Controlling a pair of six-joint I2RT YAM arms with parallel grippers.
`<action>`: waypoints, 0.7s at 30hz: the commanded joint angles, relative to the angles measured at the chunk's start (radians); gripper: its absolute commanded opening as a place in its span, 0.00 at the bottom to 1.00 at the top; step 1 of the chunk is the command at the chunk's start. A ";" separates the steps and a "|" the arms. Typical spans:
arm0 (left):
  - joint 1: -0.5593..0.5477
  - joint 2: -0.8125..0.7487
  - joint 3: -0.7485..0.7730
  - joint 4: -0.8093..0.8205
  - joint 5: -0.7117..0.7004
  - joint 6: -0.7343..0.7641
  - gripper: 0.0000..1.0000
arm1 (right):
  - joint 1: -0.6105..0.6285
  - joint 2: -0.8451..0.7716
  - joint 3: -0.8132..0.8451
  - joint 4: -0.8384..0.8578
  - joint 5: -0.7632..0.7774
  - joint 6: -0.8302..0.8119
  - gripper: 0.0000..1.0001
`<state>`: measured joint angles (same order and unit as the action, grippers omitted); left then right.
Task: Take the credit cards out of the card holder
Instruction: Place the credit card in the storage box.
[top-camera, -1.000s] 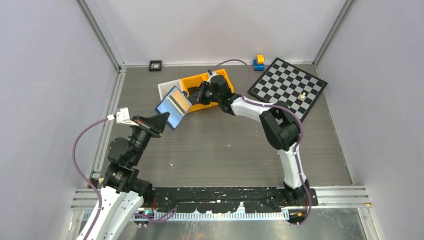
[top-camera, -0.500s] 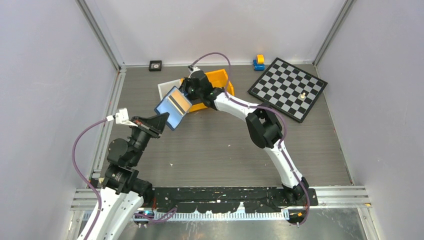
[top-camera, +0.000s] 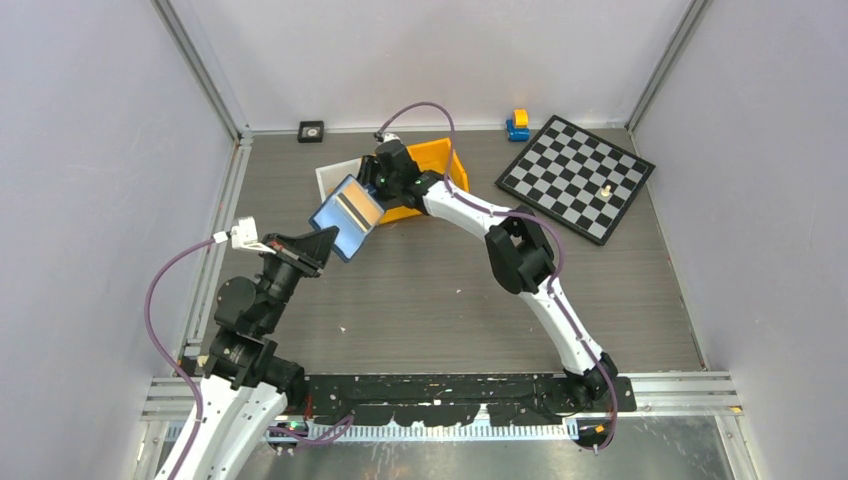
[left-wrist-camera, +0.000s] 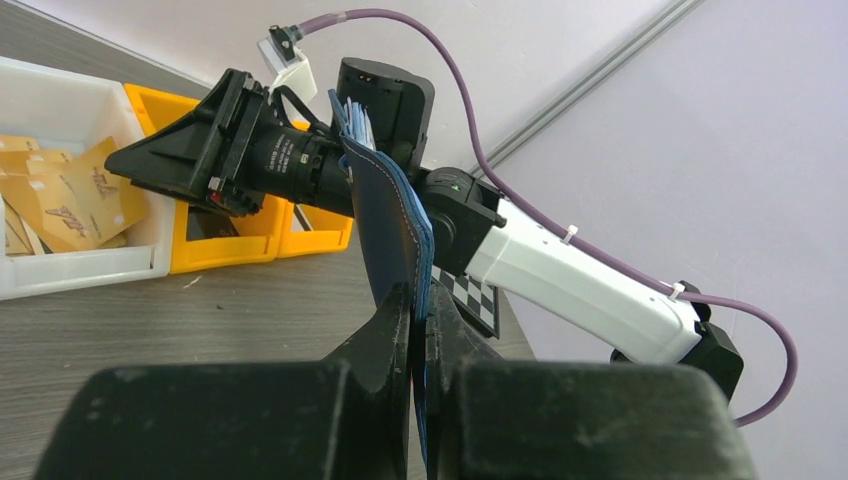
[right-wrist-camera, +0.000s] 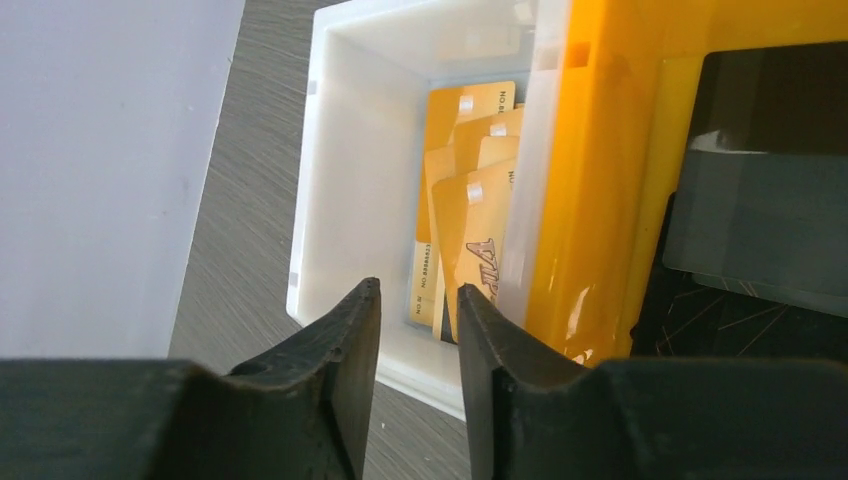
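Observation:
My left gripper (left-wrist-camera: 420, 300) is shut on the lower edge of the navy card holder (left-wrist-camera: 395, 220), holding it upright and opened above the table. In the top view the card holder (top-camera: 347, 212) shows its light blue inside with a tan and a dark band across it. My right gripper (right-wrist-camera: 418, 290) is open, nothing between its fingers, hovering over the near rim of a white bin (right-wrist-camera: 340, 130). Several gold credit cards (right-wrist-camera: 470, 230) lie in that bin. From above, the right gripper (top-camera: 383, 175) sits just behind the holder.
An orange bin (right-wrist-camera: 590, 200) adjoins the white bin and holds a black item with a dark grey flat piece (right-wrist-camera: 770, 230) on it. A chessboard (top-camera: 577, 175) lies at the back right, a blue and yellow toy (top-camera: 518, 124) to the left of its back corner. A small black square (top-camera: 311, 130) is by the back wall.
The right arm swung left from over the orange bin to the white bin, and its jaws parted. The left arm and the card holder stayed still.

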<state>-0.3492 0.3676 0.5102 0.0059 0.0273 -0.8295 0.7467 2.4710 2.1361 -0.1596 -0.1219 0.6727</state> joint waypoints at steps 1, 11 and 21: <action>0.003 -0.010 0.036 0.036 -0.002 0.004 0.00 | 0.001 -0.069 0.039 -0.027 0.022 -0.064 0.43; 0.003 0.006 0.014 0.056 -0.003 0.009 0.00 | 0.001 -0.496 -0.348 -0.008 0.111 -0.119 0.70; 0.003 0.195 0.001 0.170 0.122 -0.013 0.00 | 0.000 -1.043 -1.033 0.110 0.254 -0.172 0.84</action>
<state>-0.3496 0.5076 0.5095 0.0528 0.0834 -0.8341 0.7425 1.5654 1.3094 -0.1219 0.0372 0.5331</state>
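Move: The card holder, held open in the left hand, is about 18 cm back, 4 cm right and 22 cm above the right hand. The white box is almost under that hand, 2 cm ahead, level sideways and 7 cm down; the black cards' orange tray is 2 cm ahead, 10 cm right and 7 cm down. From the left hand, the card holder's middle is 5 cm ahead, 2 cm right and 3 cm up. Opening wide, the right hand swings right, up and back some 25 cm towards the holder, which the left lowers. ##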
